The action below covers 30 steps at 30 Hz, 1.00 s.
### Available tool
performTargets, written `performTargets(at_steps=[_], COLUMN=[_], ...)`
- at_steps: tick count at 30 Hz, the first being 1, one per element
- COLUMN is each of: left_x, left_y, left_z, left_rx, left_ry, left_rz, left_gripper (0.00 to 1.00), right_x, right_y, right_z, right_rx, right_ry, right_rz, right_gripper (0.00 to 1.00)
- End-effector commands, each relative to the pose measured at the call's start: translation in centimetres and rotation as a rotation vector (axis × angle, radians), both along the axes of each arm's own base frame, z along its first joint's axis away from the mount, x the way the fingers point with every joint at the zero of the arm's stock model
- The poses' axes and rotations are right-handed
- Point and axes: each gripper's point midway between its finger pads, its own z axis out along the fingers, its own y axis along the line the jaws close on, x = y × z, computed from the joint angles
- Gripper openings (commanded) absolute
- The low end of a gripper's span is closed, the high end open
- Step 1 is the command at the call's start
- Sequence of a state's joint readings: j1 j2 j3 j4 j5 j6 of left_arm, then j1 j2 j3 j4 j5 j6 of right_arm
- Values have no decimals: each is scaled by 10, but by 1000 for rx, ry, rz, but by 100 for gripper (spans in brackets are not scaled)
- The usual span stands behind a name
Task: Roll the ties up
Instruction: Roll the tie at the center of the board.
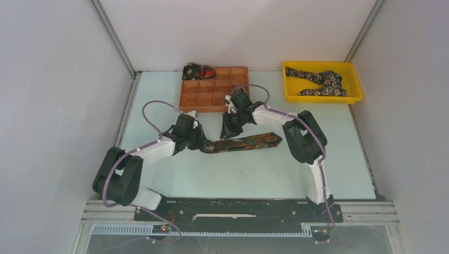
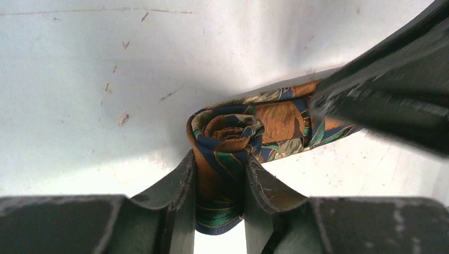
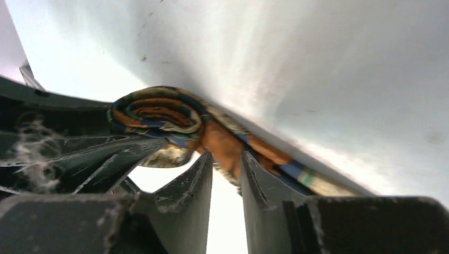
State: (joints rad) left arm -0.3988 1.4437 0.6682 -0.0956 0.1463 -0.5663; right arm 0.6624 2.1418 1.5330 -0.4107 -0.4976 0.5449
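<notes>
A rust, blue and green patterned tie [image 1: 249, 142] lies flat across the middle of the table, its left end rolled into a small coil [image 2: 227, 129]. My left gripper [image 2: 219, 159] is shut on that coil, a finger pressing each side. My right gripper [image 3: 225, 157] reaches down just right of the coil [image 3: 153, 114], its fingertips part open at the tie's flat stretch there. In the top view the left gripper [image 1: 204, 143] and right gripper [image 1: 229, 133] stand close together at the tie's left end. The tie's pointed wide end lies free to the right.
An orange compartment tray [image 1: 214, 87] stands at the back, with a dark rolled tie [image 1: 191, 71] in its far-left corner cell. A yellow bin [image 1: 353, 87] at the back right holds dark floral ties [image 1: 317, 80]. White walls close in both sides.
</notes>
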Motion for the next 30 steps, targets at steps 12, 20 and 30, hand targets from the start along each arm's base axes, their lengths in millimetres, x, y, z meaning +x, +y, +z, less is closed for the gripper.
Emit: performTargets(at_steps=[12, 20, 30], left_x=[-12, -22, -19], left_y=[19, 24, 35], left_z=[15, 15, 22], left_rx=[152, 172, 283], left_ry=[-16, -20, -45], left_rz=[-24, -25, -5], left_gripper=[15, 15, 14], right_x=[-4, -32, -11], right_y=[-77, -90, -77], right_z=[-27, -23, 19], right_rx=[-218, -258, -165], right_ry=[63, 95, -38], right_rz=[-217, -223, -208], right_gripper=[29, 28, 30])
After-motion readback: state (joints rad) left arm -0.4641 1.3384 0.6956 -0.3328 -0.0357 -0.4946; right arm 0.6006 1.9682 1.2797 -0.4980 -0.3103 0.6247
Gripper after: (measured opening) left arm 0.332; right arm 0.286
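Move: Between the left fingers sits the tie roll, right at that hand's point. The tie strip's middle lies about 17 cm to that hand's right, 3 cm farther out and 2 cm lower. From the right hand the strip's middle lies some 10 cm right, 2 cm back and 3 cm below; the roll is about 6 cm left and 3 cm back, and the strip's free end about 24 cm right, 1 cm back. Sweeping right about 8 cm along the tie strip, the right hand first reaches slightly forward, dips some 2 cm beyond the strip's far edge, then draws back about 5 cm with its nearly shut fingertips pushing that edge. The left hand keeps pinching the roll and eases back and left, under 4 cm, its left side tilting up some 10 degrees. ##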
